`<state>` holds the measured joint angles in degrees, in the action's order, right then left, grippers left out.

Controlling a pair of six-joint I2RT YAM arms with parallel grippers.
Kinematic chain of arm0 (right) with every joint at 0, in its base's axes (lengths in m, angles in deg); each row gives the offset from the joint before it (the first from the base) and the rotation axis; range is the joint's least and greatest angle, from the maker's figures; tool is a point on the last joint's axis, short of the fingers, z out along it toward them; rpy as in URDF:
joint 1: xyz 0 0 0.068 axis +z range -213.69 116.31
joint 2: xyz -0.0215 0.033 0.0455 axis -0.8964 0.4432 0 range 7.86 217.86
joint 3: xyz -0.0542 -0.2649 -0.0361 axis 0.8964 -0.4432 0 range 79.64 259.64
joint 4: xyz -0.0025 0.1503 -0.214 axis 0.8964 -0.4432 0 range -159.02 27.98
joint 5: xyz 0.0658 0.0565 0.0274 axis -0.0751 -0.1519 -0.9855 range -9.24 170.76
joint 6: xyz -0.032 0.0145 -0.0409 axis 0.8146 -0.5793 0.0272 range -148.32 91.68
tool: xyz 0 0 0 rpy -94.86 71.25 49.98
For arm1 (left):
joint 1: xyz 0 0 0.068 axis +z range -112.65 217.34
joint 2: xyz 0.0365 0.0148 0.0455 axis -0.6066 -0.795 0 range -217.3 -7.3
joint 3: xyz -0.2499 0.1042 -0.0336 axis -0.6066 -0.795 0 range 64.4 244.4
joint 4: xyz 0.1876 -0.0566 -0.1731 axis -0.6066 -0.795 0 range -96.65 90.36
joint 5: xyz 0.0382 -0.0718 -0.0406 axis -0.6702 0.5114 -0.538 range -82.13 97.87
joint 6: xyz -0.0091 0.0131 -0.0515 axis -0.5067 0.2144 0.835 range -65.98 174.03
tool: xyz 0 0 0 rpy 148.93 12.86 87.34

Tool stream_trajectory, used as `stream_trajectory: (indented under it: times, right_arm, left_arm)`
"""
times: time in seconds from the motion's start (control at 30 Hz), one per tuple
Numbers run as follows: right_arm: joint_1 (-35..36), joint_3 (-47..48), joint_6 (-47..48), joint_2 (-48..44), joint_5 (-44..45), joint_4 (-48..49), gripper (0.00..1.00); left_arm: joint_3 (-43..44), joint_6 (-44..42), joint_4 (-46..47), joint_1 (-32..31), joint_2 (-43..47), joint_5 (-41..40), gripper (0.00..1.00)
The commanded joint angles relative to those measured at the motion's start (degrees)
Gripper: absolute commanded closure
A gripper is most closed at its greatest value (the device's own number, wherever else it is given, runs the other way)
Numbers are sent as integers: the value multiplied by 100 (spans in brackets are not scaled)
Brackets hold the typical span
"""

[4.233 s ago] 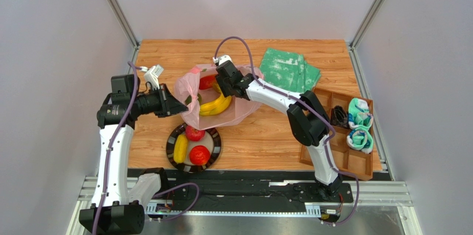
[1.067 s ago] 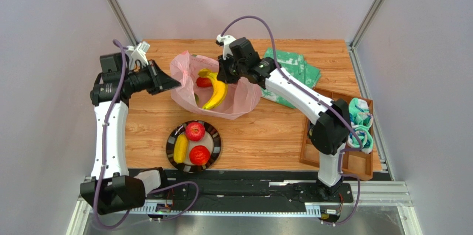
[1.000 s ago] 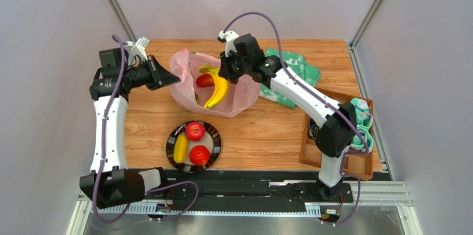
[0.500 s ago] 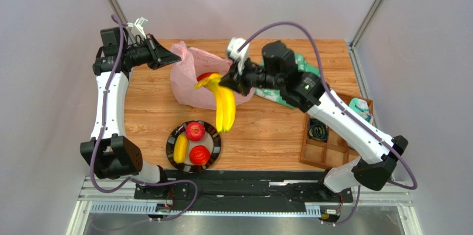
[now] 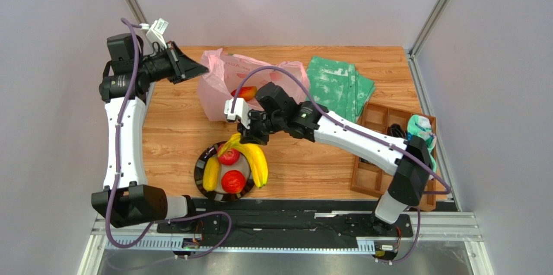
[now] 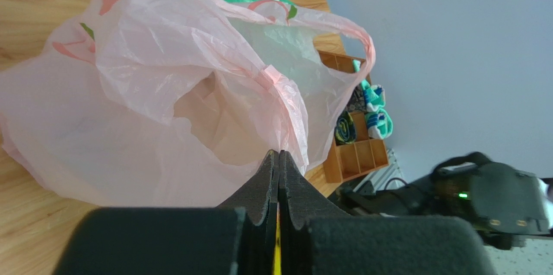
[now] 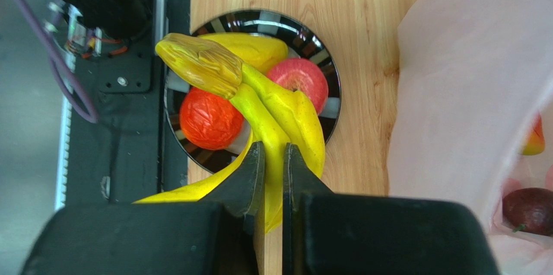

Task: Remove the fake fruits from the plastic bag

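My right gripper is shut on the bunch of yellow bananas and holds it just over the black plate. In the right wrist view the gripper pinches one banana above the plate, which holds a red apple, an orange-red fruit and a long yellow fruit. My left gripper is shut on the edge of the pink plastic bag and holds it lifted; the left wrist view shows this gripper and bag. A red fruit and a dark plum remain inside.
A folded green-and-white cloth lies at the back right. A wooden compartment tray with rolled socks stands at the right edge. The arm bases and a metal rail run along the near edge.
My right gripper has carried the bananas out of the bag, up and forward to just over the plate. My left gripper has lifted the bag's edge up and back.
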<state>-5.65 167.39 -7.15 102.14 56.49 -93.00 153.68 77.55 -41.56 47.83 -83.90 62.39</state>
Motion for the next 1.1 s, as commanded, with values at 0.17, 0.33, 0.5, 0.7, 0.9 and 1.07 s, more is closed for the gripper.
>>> stream_trajectory:
  times: [0.17,0.33,0.5,0.7,0.9,1.07]
  right_arm:
    - [-126,726,757,1311,1037,259,100]
    - [-223,1393,845,1917,1319,215,100]
    - [-267,1737,880,2331,1381,181,100]
    - [-206,1860,801,2630,1092,163,100]
    - [93,2053,1082,2929,1030,-135,100]
    - [234,2194,1152,3061,977,-242,100]
  left_arm:
    - [-129,-279,-45,-29,496,58,100]
    - [-402,-244,-63,-29,690,111,100]
    - [-621,-191,-63,-28,795,173,100]
    - [-710,-191,-28,-29,796,173,100]
    - [-727,-138,7,-29,725,182,100]
    - [-657,-138,-10,-29,673,164,100]
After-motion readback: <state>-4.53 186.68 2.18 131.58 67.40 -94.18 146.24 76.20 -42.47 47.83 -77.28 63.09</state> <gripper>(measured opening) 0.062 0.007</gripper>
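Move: The plate's middle lies about 8 cm left and 2 cm back of the right hand, which already holds the bananas, and some 19 cm below. In the plate, the red apple is 2 cm ahead and 8 cm left of that hand, the orange-red fruit 6 cm back and 6 cm left, and the yellow fruit 3 cm back and 13 cm left. From the left hand, holding the bag's handle, the plate is roughly 16 cm back, 4 cm right and 33 cm below. Keep the bananas pinched near their crown and lower the right gripper about 12 cm onto the plate's far side, swinging some 10 cm forward on the way down and then drawing back 3 cm while easing left, with the fingers tipping about 15 degrees further down. Hold the bag's handle with the left gripper and let that hand ease back some 3 cm. ##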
